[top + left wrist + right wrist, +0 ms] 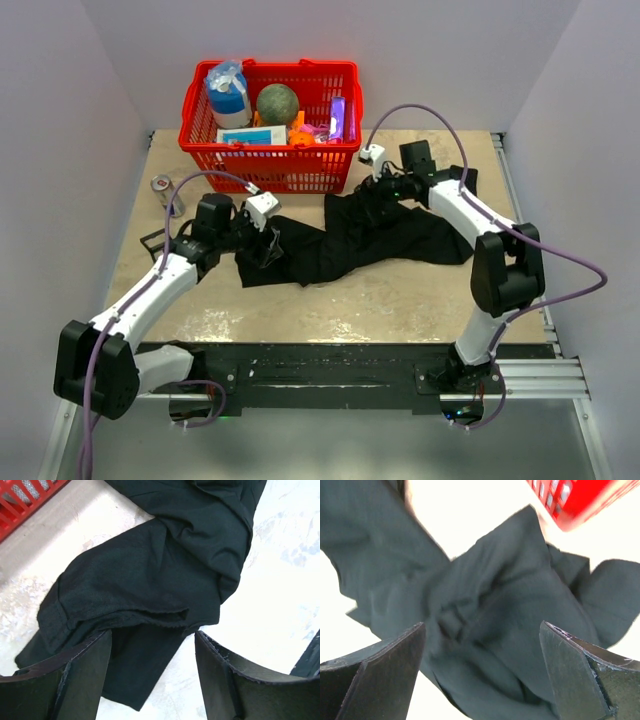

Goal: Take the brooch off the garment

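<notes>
The garment (385, 245) lies crumpled as a black heap across the middle of the table. The brooch is hidden in every view. My left gripper (268, 240) hovers over the heap's left end. In the left wrist view it (152, 635) is open, and a black flap of the garment (150, 570) reaches down between the fingers beside the left one. My right gripper (383, 195) hovers over the heap's back right part, near the basket. In the right wrist view it (482, 625) is wide open above bunched folds of the garment (510, 605), holding nothing.
A red basket (260, 165) full of several items stands at the back, close behind the garment; its corner shows as the red basket (25, 495) and the red basket (570, 500) in the wrist views. A small silvery and red object (162, 187) lies at the table's left.
</notes>
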Controlling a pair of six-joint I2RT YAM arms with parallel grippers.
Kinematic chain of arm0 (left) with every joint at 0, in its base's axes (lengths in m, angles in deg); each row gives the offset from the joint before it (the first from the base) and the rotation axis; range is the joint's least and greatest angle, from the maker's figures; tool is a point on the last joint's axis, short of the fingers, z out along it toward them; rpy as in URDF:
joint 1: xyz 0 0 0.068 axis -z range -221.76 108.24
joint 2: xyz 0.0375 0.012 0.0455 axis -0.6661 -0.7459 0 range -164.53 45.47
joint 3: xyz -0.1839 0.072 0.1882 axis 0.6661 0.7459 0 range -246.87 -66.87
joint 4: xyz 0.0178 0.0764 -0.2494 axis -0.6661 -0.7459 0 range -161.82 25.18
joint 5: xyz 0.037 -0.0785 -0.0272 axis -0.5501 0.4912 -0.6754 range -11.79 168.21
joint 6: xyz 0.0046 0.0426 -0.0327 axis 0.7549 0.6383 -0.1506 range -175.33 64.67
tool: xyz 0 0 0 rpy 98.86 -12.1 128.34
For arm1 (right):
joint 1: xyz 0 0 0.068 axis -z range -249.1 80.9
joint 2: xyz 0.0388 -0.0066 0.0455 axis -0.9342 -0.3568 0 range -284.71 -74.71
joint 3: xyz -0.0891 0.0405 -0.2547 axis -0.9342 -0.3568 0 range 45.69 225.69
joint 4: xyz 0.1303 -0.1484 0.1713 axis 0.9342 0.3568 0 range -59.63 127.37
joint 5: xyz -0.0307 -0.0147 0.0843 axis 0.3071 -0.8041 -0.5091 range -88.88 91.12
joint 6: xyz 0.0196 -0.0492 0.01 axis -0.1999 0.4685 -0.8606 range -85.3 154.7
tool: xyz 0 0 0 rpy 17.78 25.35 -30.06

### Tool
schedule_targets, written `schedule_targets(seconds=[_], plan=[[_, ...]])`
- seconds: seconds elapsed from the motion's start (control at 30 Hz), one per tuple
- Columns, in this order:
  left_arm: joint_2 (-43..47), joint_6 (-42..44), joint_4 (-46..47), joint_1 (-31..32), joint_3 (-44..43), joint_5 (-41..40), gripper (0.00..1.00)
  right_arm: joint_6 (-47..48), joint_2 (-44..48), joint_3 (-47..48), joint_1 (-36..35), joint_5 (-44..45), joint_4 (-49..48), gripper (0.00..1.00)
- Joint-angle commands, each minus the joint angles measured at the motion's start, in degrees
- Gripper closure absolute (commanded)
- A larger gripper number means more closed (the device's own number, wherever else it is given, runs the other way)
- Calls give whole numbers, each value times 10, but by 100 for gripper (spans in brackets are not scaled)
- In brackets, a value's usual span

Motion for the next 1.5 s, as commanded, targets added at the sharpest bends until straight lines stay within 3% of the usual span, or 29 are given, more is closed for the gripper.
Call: schedule_targets(seconds=[0.0, 0.17, 0.27, 0.43, 0.47, 0.57, 0.6, 0.63, 0.67, 0.83, 0.97, 1.17, 1.27, 1.47], plan=[[-8, -79, 28, -9, -20, 24, 28, -162, 41, -32, -36, 110, -96, 1], [-28, -108, 47, -13, -11, 30, 24, -252, 47, -64, -64, 240, -121, 4], [-49, -108, 50, -13, -20, 22, 27, -271, 31, -59, -66, 262, -117, 15], [-70, -108, 77, -14, -24, 43, 46, -265, -3, -40, -66, 247, -127, 60], [-74, -108, 84, -14, -28, 45, 49, -261, -8, -32, -66, 247, -128, 82], [-87, -81, 84, -14, -41, 44, 71, -253, -11, -14, -64, 255, -113, 100], [-92, -74, 80, -14, -46, 44, 80, -248, -8, -9, -65, 251, -106, 100], [-98, -67, 76, -14, -52, 43, 97, -244, -5, -4, -65, 248, -94, 100], [-107, -57, 62, -14, -67, 44, 100, -242, -2, 4, -62, 246, -90, 100], [-86, -22, 12, -19, -120, 50, 100, -223, 74, 33, -25, 167, -52, 100], [-13, 16, -6, -23, -176, 6, 100, -236, 151, 80, 45, 124, -22, 100], [36, 44, 0, -51, -248, -88, 100, -224, 256, 129, 69, 138, -59, 100], [42, 63, 5, -54, -280, -140, 100, -235, 279, 149, 69, 185, -76, 100], [36, 96, -24, -50, -297, -242, 100, -235, 301, 205, 73, 196, -76, 100]])
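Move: The left gripper, open, hovers over the garment's left end; the fold to pinch is about 1 cm ahead, 1 cm to the right and 3 cm down. The can stands some 20 cm left and 8 cm ahead of this hand. For the right gripper, also open, the garment's bunched part is about 2 cm ahead, 1 cm left and 4 cm below; from this hand the red basket's middle lies roughly 21 cm left and 13 cm ahead. Lower both open grippers a few centimetres onto the garment, turning the right one some 25 degrees clockwise, and shut each on the cloth under it. Then keep both pinches and lift fast, left about 27 cm while going a little forward and left, right about 40 cm while going right and slightly back, tipping both hands' fingers upward. ##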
